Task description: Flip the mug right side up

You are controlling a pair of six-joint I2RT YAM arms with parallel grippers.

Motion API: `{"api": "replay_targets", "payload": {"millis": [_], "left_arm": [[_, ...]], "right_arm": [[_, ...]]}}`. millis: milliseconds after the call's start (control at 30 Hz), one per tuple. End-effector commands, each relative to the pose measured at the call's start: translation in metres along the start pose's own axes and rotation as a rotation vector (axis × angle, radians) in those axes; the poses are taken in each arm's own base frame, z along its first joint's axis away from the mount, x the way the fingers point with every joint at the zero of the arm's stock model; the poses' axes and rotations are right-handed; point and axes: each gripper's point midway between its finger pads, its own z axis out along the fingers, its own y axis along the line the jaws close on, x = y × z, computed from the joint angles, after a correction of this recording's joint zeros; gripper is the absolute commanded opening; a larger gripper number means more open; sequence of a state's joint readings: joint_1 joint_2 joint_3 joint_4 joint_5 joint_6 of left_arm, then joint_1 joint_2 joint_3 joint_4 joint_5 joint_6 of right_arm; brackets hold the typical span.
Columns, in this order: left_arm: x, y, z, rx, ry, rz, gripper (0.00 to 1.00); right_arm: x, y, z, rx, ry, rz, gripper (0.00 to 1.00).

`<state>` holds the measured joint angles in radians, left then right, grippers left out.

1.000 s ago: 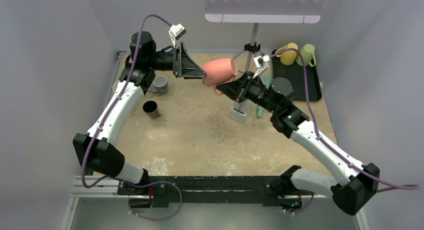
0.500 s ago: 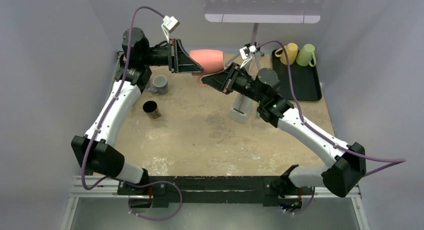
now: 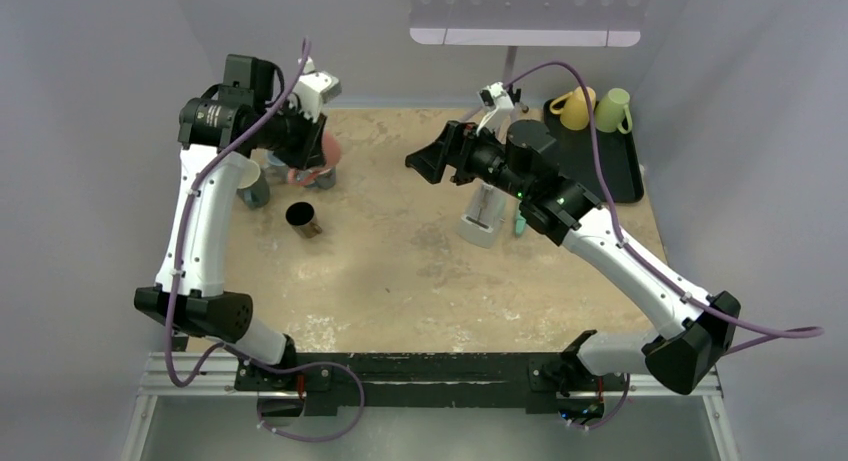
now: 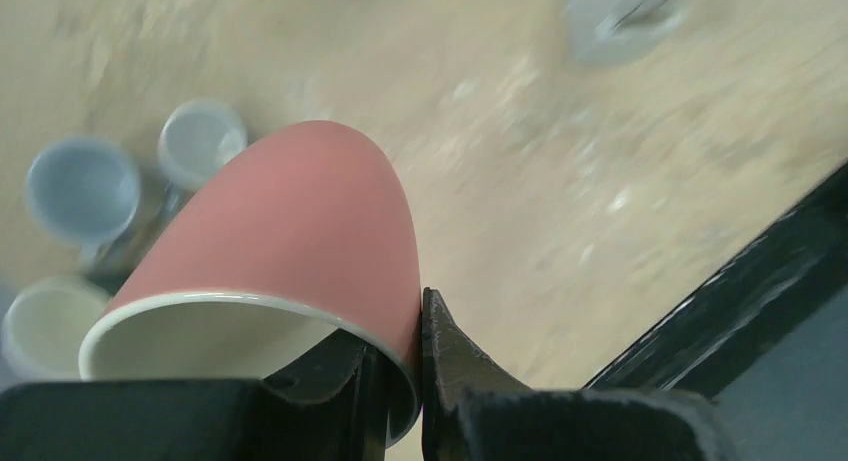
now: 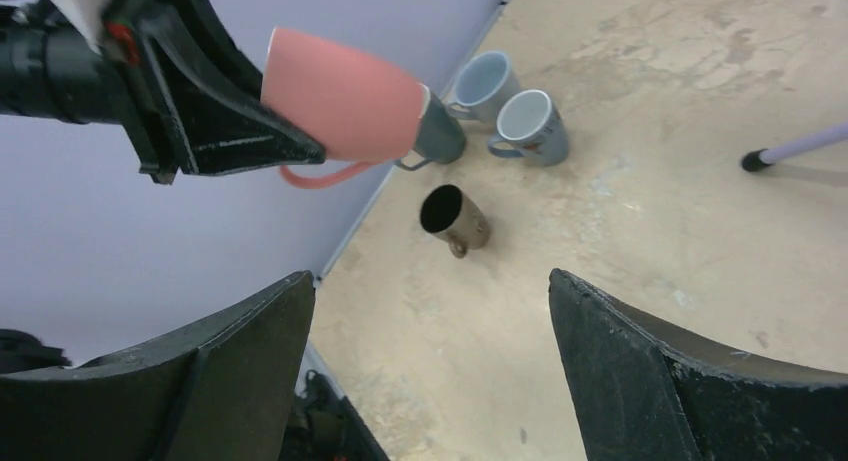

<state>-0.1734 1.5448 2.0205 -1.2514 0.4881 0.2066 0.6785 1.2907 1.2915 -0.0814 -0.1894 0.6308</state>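
The pink mug (image 3: 328,149) hangs in the air over the table's far-left corner, roughly upright with its mouth up and its handle towards the front. My left gripper (image 3: 303,146) is shut on its rim. In the left wrist view one finger sits inside the mug (image 4: 300,221) and the other presses on the outer wall, with the gripper (image 4: 398,326) at the bottom of the frame. My right gripper (image 3: 428,163) stands open and empty near the middle back, apart from the mug. The right wrist view has the mug (image 5: 340,96) at the upper left, beyond the wide-open right gripper (image 5: 425,291).
Grey mugs (image 5: 530,126) (image 5: 485,81) stand under the pink mug, with a brown mug (image 3: 303,219) nearer. A black tray (image 3: 622,171) at back right holds a yellow mug (image 3: 575,106) and a green mug (image 3: 612,109). A white stand (image 3: 483,219) is under the right arm.
The right gripper has opened and let go of the mug. The left gripper has shut on the rim and swung the mug left, towards the far-left corner.
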Motion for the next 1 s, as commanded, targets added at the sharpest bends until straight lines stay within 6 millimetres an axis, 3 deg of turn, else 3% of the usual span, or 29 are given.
{"api": "replay_targets", "payload": {"millis": [0,133,367,467,533,733,900,967], "left_arm": [[0.110,0.083,-0.053,-0.304,0.502,0.185,0.00],[0.176,0.115,-0.073,-0.309,0.734,0.085,0.00],[0.242,0.163,-0.044,-0.329,0.789,0.026,0.00],[0.259,0.197,-0.024,-0.404,0.780,0.040,0.00],[0.267,0.209,-0.010,-0.411,0.764,0.037,0.00],[0.273,0.213,0.025,-0.325,0.690,0.007,0.00],[0.289,0.212,0.038,-0.258,0.736,-0.024,0.00],[0.294,0.212,0.039,-0.257,0.746,-0.038,0.15]], "right_arm": [[-0.017,-0.010,-0.011,0.094,-0.029,-0.106,0.92],[-0.016,-0.017,-0.011,0.120,-0.022,-0.137,0.92],[-0.018,-0.018,-0.007,0.127,-0.015,-0.176,0.92],[-0.022,-0.021,-0.009,0.145,-0.030,-0.180,0.93],[-0.023,-0.022,-0.012,0.152,-0.040,-0.182,0.93],[-0.022,-0.026,-0.016,0.178,-0.043,-0.186,0.93],[-0.021,-0.031,-0.018,0.202,-0.041,-0.186,0.93],[-0.023,-0.045,-0.023,0.281,-0.056,-0.170,0.95]]}}
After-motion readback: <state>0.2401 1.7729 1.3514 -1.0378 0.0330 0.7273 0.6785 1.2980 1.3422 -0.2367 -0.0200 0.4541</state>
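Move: The left hand already holds the pink mug by its wall near the rim. The clear spot for it lies about 25 cm left, 2 cm back and some 32 cm below. From this hand the brown mug stands roughly 12 cm left, 2 cm ahead; the dark green mug 24 cm left, 8 cm ahead; the grey mug 8 cm left, 13 cm ahead, all about 30 cm down. From the right hand the spot is about 42 cm left, level, 33 cm down. The left hand keeps its pinch on the pink mug and swings it quickly down and left, some 28 cm down and 23 cm left, first drawing back about 7 cm and then easing forward 5 cm, towards the clear spot between the brown mug and the left wall, while the wrist turns about 45 degrees so that the fingers, at first slanting forward and right, point straight down. The empty right hand, its fingers already open, drifts about 4 cm away to the right, forward and down. ##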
